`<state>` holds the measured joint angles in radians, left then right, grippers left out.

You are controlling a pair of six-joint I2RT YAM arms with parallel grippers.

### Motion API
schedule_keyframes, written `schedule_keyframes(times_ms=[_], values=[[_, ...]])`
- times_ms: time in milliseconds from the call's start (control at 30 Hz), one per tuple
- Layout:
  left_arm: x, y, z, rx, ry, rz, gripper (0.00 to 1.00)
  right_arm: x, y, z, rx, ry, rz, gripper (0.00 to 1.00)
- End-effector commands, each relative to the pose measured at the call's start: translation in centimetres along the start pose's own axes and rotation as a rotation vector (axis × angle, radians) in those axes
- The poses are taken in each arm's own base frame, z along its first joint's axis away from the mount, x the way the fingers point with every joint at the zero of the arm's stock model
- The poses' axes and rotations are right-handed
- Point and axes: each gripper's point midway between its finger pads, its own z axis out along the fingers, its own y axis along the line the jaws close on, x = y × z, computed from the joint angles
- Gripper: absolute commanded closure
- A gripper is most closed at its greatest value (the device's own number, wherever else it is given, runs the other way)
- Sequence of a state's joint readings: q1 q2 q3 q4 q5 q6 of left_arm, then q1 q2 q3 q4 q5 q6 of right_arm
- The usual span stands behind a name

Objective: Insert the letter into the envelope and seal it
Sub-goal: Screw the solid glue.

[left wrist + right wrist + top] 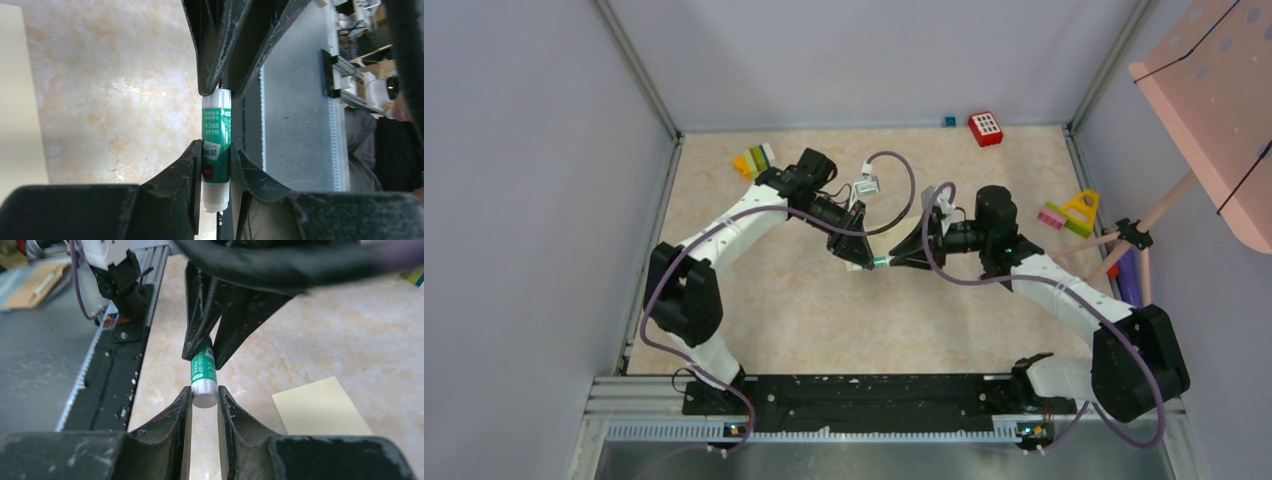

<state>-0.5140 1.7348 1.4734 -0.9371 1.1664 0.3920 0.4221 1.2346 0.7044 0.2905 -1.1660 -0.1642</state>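
A green and white glue stick [879, 263] hangs level above the middle of the table, held between both grippers. My left gripper [216, 150] is shut on its green body [216, 145]. My right gripper [204, 392] faces it, its fingers pressed on the stick's white end [204, 395]. In the top view the two grippers, left [865, 264] and right [892, 262], meet tip to tip. A pale yellow envelope [320, 407] lies flat on the table beneath the two grippers, only partly in view. The letter is out of view.
Toy blocks lie along the back: a red one [985, 128], a yellow-green cluster [754, 160] and a yellow triangle piece [1081, 210]. A pink perforated board [1214, 100] leans in at the right. A black rail [864, 395] runs along the near edge. Grey walls enclose the table.
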Motion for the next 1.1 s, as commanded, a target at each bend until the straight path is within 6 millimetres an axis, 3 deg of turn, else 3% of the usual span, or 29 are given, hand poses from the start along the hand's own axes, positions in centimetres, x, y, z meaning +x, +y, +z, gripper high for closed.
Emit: schedule_keyframes(times_ms=[0,200,267,400,500,567,867,1067], values=[[-2.3,0.2,-1.2,-0.152,-0.067,0.136,1.00,-1.9,-1.2,-0.3,0.029,-0.024,0.298,0.80],[-2.7,0.6,-1.6,-0.241,-0.082,0.194,1.00,-0.6,-2.2,-0.1,0.037,0.002,0.677,0.78],[-2.6,0.6,-1.6,-0.255,-0.076,0.205,1.00,-0.3,-2.6,0.0,0.041,0.015,0.788,0.74],[-2.4,0.6,-1.5,-0.259,-0.072,0.210,1.00,-0.9,-3.6,-0.2,0.025,0.015,0.884,0.57],[-2.2,0.6,-1.3,-0.247,-0.068,0.204,1.00,-1.5,-3.9,-0.9,0.004,-0.003,0.862,0.50],[-2.1,0.5,-1.1,-0.229,-0.066,0.198,1.00,-1.9,-4.1,-1.5,0.010,-0.022,0.767,0.47],[-1.1,-0.7,0.3,-0.025,-0.038,0.099,1.00,-2.1,-2.1,-3.8,0.099,-0.033,-0.286,0.40],[-0.5,-0.6,0.9,0.048,-0.019,0.041,1.00,-0.9,0.3,-3.1,-0.004,-0.077,-0.561,0.42]])
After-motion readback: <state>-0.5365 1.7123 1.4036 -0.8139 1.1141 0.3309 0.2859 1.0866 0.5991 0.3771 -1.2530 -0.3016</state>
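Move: The solid glue is already gripped by both hands: its middle lies about 2 cm to the right of the left hand and level with it, and some 3 cm to the left of the right hand, whose fingers are on its far white end. The envelope lies on the table some 17 cm below, about 7 cm ahead of the left hand and 6 cm to its right. Right fingers roll top-forward about 50 degrees at the left-held glue's end, open, then withdraw 4 cm right, unrolling. ##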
